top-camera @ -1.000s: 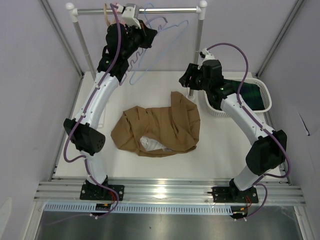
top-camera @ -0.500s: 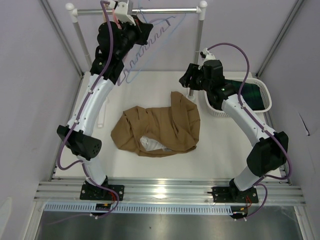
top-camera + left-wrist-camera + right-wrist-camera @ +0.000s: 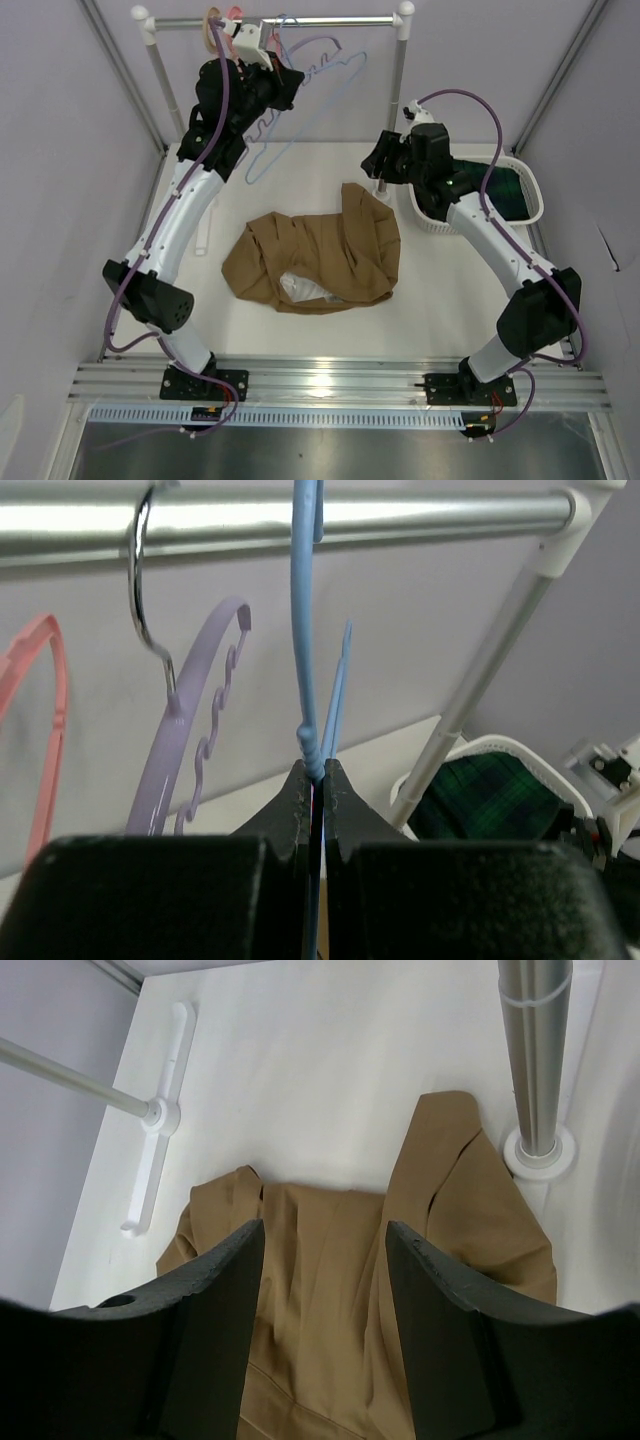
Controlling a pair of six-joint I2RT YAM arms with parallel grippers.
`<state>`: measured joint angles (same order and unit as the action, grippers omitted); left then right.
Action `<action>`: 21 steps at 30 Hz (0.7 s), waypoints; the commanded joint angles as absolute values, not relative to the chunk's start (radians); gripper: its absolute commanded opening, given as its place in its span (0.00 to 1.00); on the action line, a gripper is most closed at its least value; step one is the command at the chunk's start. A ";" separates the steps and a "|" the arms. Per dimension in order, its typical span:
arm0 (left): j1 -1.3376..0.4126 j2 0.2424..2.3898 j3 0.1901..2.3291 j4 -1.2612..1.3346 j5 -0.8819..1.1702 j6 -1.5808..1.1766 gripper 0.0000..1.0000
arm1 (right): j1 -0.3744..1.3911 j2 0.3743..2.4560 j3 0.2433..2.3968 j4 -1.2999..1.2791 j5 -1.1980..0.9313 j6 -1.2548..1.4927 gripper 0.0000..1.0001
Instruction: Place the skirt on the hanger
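The tan-brown skirt [image 3: 315, 260] lies crumpled on the white table, whitish lining showing at its near edge. It also fills the lower part of the right wrist view [image 3: 330, 1300]. The thin pale blue hanger [image 3: 305, 630] is seen edge-on, its hook reaching up at the metal rail [image 3: 400, 515]. In the top view it [image 3: 355, 68] slants down to the left from the rail. My left gripper [image 3: 314, 770] is shut on the hanger just below its hook, high at the rail [image 3: 280, 82]. My right gripper [image 3: 325, 1235] is open and empty above the skirt's far edge [image 3: 372, 165].
A scalloped lavender hanger [image 3: 200, 740] and a pink hanger [image 3: 50, 700] hang left of the held one. The rack's right post [image 3: 397, 90] stands beside a white basket [image 3: 420, 215] holding dark green plaid cloth [image 3: 505, 190]. The rack's white foot [image 3: 160, 1120] lies left of the skirt.
My left arm has shifted a little sideways, and the hanger still slants down from the rail. The right arm and the skirt have barely moved.
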<state>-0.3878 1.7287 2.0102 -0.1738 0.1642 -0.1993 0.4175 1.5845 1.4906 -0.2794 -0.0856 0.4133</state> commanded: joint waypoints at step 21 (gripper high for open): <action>-0.564 1.163 1.382 -0.316 0.176 -0.159 0.00 | 0.416 1.235 1.229 -0.526 -0.002 0.428 0.57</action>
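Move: The left fingers already hold the blue hanger, its hook off the rail. The spread skirt's middle lies about 14 cm back from this hand, 4 cm to its right and some 47 cm below. The purple hanger is roughly 8 cm ahead and 4 cm left, near hand height. From the open, empty right hand, the skirt is about 10 cm back, 13 cm left and 28 cm down; the basket is about 6 cm ahead, 25 cm right and 24 cm down. Keep the left fingers shut on the blue hanger and draw it back from the rail towards the skirt, about 14 cm, speeding up and sinking some 7 cm, mostly late, while the wrist tips down and turns clockwise by roughly 10 degrees each. Back the open right hand off some 7 cm and 4 cm to its right, rising slightly, then sinking. ##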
